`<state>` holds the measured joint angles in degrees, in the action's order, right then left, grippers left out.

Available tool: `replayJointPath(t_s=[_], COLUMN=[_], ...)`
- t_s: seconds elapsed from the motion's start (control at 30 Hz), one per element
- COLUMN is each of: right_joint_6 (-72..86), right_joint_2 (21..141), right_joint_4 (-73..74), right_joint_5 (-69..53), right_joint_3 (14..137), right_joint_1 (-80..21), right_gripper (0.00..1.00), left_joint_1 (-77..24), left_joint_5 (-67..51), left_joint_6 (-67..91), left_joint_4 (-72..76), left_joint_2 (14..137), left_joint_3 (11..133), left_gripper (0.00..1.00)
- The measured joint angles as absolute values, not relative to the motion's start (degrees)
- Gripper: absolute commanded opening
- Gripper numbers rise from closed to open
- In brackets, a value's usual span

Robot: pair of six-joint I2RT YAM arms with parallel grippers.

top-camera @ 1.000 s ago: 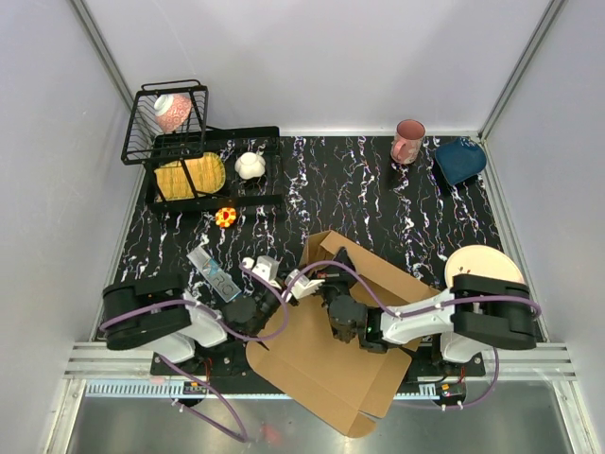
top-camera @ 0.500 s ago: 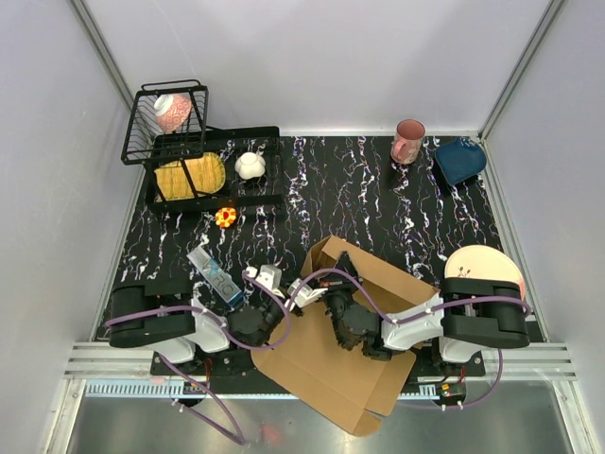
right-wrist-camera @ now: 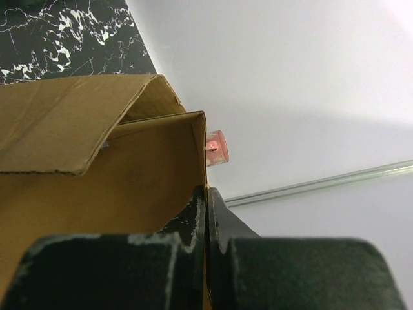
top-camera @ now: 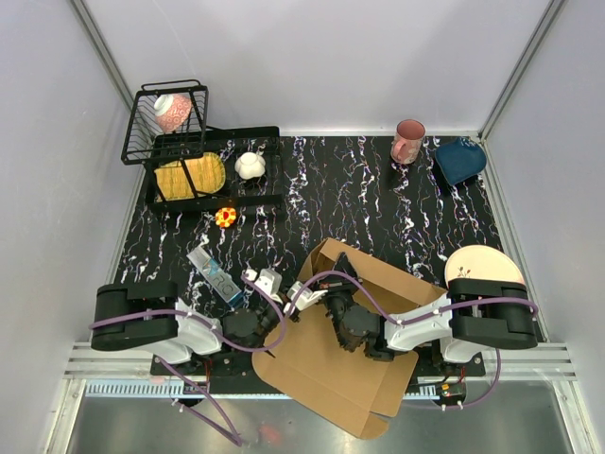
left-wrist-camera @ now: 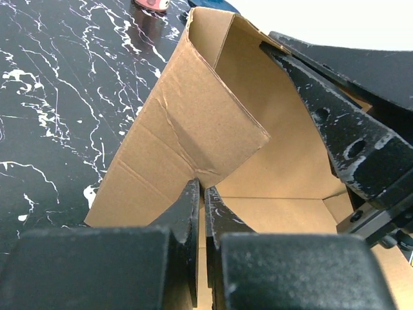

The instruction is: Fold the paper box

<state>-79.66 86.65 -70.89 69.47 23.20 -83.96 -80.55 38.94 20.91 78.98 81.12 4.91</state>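
Note:
The paper box [top-camera: 331,369] is a brown cardboard sheet, partly raised, lying at the near middle of the table and hanging over its front edge. My left gripper [top-camera: 289,303] is at its left wall. In the left wrist view the left gripper [left-wrist-camera: 202,188] is shut on the lower corner of an upright flap of the paper box [left-wrist-camera: 193,123]. My right gripper [top-camera: 338,286] reaches in from the right. In the right wrist view the right gripper [right-wrist-camera: 206,192] is shut on the edge of a standing wall of the paper box [right-wrist-camera: 129,174].
A black dish rack [top-camera: 203,170] with a yellow item stands at the back left, and a wire basket [top-camera: 165,118] is beside it. A pink cup [top-camera: 408,142] and a blue bowl [top-camera: 460,159] are at the back right. A pale plate [top-camera: 482,263] lies right; a packet [top-camera: 214,274] lies left.
Both arms have shifted slightly and the box has slid a little toward the near edge, its far corner lower in the view. Both grips stay the same.

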Motion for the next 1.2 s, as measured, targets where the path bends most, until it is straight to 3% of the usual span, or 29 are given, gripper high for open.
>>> replayJointPath(t_s=[0.23,0.63,0.67,0.7,0.8,0.83,0.97,1.2], right_joint_6=[-79.4,-78.98,-78.98,-78.98,-78.59,-78.61,-78.06,-77.82], right_joint_2=[85.52,85.38,85.38,85.38,85.36,85.32,84.64,84.58], right_joint_4=[-70.02,-70.0,-70.39,-70.57,-71.11,-71.33,-71.09,-67.66], right_joint_5=[69.38,69.47,69.43,69.45,69.49,69.54,69.49,69.36], right_joint_3=[22.79,23.55,24.03,24.25,24.45,24.4,24.34,24.27], right_joint_1=[-84.12,-83.61,-83.61,-83.61,-83.61,-83.66,-83.7,-83.66], right_gripper=[0.0,0.0,0.0,0.0,0.0,0.0,0.0,0.0], left_joint_1=[-81.73,-84.6,-84.71,-84.71,-84.73,-84.47,-83.88,-77.38], left_joint_5=[38.79,37.67,37.65,37.52,38.65,40.1,45.87,49.67], left_joint_6=[22.17,17.47,17.17,16.78,15.64,15.25,11.7,9.28], left_joint_4=[77.89,73.28,72.64,71.92,69.91,69.8,67.72,56.1], left_joint_2=[78.63,57.95,56.58,55.4,53.58,53.32,50.87,41.56], left_joint_3=[4.21,2.85,2.83,2.83,2.74,2.5,1.98,2.0], left_gripper=[0.03,0.02,0.07,0.24,0.58,0.74,0.88,0.89])
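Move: The left gripper's shut tips sit against the folded-in end flap. The flap's middle lies about 4 cm ahead, 1 cm left and 3 cm above them. The right fingertips are roughly 6 cm ahead of the left ones, 5 cm right and 6 cm higher, with the long wall's middle some 4 cm ahead and 13 cm right. A blue-grey packet lies on the table about 22 cm left and 1 cm ahead. From the right fingertips the flap is 2 cm back, 5 cm left and 3 cm below. Ease the left gripper back off the end flap and lift it, still shut, about 8 cm. Then open its fingers wide and swing them left and forward to the flap's outer left side, some 6 cm each way, turning about 20 degrees counter-clockwise. Keep the right gripper pinched on the long wall's upper edge, nearly in place. ##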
